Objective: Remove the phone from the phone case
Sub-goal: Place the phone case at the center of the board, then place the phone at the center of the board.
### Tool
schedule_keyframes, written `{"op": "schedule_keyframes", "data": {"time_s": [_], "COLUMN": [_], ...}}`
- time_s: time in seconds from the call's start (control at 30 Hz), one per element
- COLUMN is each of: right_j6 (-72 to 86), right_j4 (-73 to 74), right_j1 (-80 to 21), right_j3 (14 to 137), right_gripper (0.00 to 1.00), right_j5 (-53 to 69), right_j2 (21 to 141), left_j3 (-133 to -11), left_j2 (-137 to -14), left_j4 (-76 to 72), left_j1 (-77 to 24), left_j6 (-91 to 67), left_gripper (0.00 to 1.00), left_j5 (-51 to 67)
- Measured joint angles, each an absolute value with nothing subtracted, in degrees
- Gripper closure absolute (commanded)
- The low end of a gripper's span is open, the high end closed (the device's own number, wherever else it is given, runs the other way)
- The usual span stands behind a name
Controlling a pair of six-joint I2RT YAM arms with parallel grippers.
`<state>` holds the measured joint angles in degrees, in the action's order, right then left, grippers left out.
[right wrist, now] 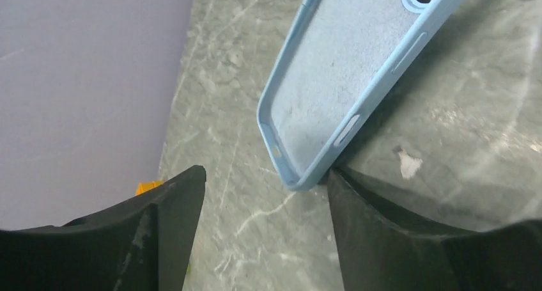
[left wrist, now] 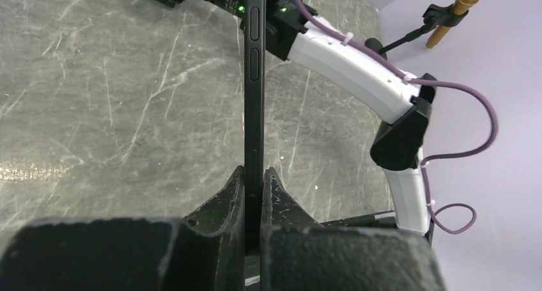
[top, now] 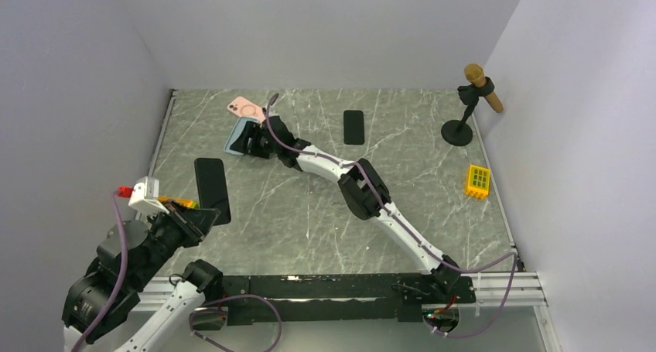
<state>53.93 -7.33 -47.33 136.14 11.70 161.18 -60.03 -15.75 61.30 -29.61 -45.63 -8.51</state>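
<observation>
My left gripper is shut on a bare black phone and holds it by its near end at the table's left side. In the left wrist view the phone stands edge-on, pinched between the fingers of the gripper. The empty light blue phone case lies at the back left. In the right wrist view the case lies open side up with nothing in it. My right gripper is open, and its right finger touches the case's near corner. In the top view the right gripper sits beside the case.
A pink phone or case lies just behind the blue case. Another black phone lies at the back centre. A microphone on a stand is at the back right, with a yellow block in front of it. The right arm stretches across the table.
</observation>
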Motion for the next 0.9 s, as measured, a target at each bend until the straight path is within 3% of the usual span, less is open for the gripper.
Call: {"op": "schedule_keyframes", "data": {"time_s": [0.07, 0.13, 0.27, 0.43, 0.57, 0.73, 0.9], "right_j6": [52.93, 50.72, 45.71, 39.81, 35.81, 32.12, 30.41], "right_j4": [-2.35, 3.36, 12.23, 15.77, 18.65, 21.82, 28.14], "right_j1": [-47.22, -46.63, -43.92, -37.32, -31.38, -31.29, -31.62], "right_j3": [136.14, 135.52, 122.28, 89.62, 72.97, 62.39, 57.06], "right_gripper": [0.08, 0.04, 0.03, 0.04, 0.02, 0.02, 0.02], "right_j5": [11.05, 10.52, 9.41, 8.82, 6.48, 4.12, 3.57], "right_j2": [159.41, 156.92, 144.90, 116.71, 93.47, 71.29, 59.00], "left_j3": [-59.42, -57.95, -53.34, -47.55, -46.94, -46.65, -51.18], "left_j2": [-16.08, -17.19, -22.22, -32.10, -41.12, -56.27, -76.64], "left_j4": [60.95, 60.14, 55.61, 46.85, 39.27, 25.23, 15.64], "left_j1": [-29.61, -29.61, -29.61, -29.61, -29.56, -29.02, -27.73], "left_j6": [-45.63, -45.71, -46.41, -47.88, -47.94, -47.70, -46.22], "left_gripper": [1.00, 1.00, 1.00, 1.00, 1.00, 1.00, 1.00], "left_j5": [-8.49, -8.12, -5.17, -1.56, 0.12, 2.50, 6.37]}}
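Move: The blue phone case lies at the right hand's opening fingers, its middle about 6 cm ahead, 1 cm left and 3 cm below; the pink case is some 13 cm straight ahead, 4 cm down. The phone lying flat is 38 cm to this hand's right and 7 cm farther out. From the left hand, which already holds the other phone, that flat phone is about 41 cm ahead, 32 cm right and 27 cm below; the blue case is 40 cm ahead, 8 cm left. The right hand comes free of the blue case, opening its already parted fingers to full width, then sweeps right nearly 40 cm, backing and rising about 18 cm each as the fingers tip down. Keeping its pinch on the black phone, the left hand carries it forward, down and right, about 29 cm in all, towards the flat phone, pitching the fingers down some 25 degrees. ##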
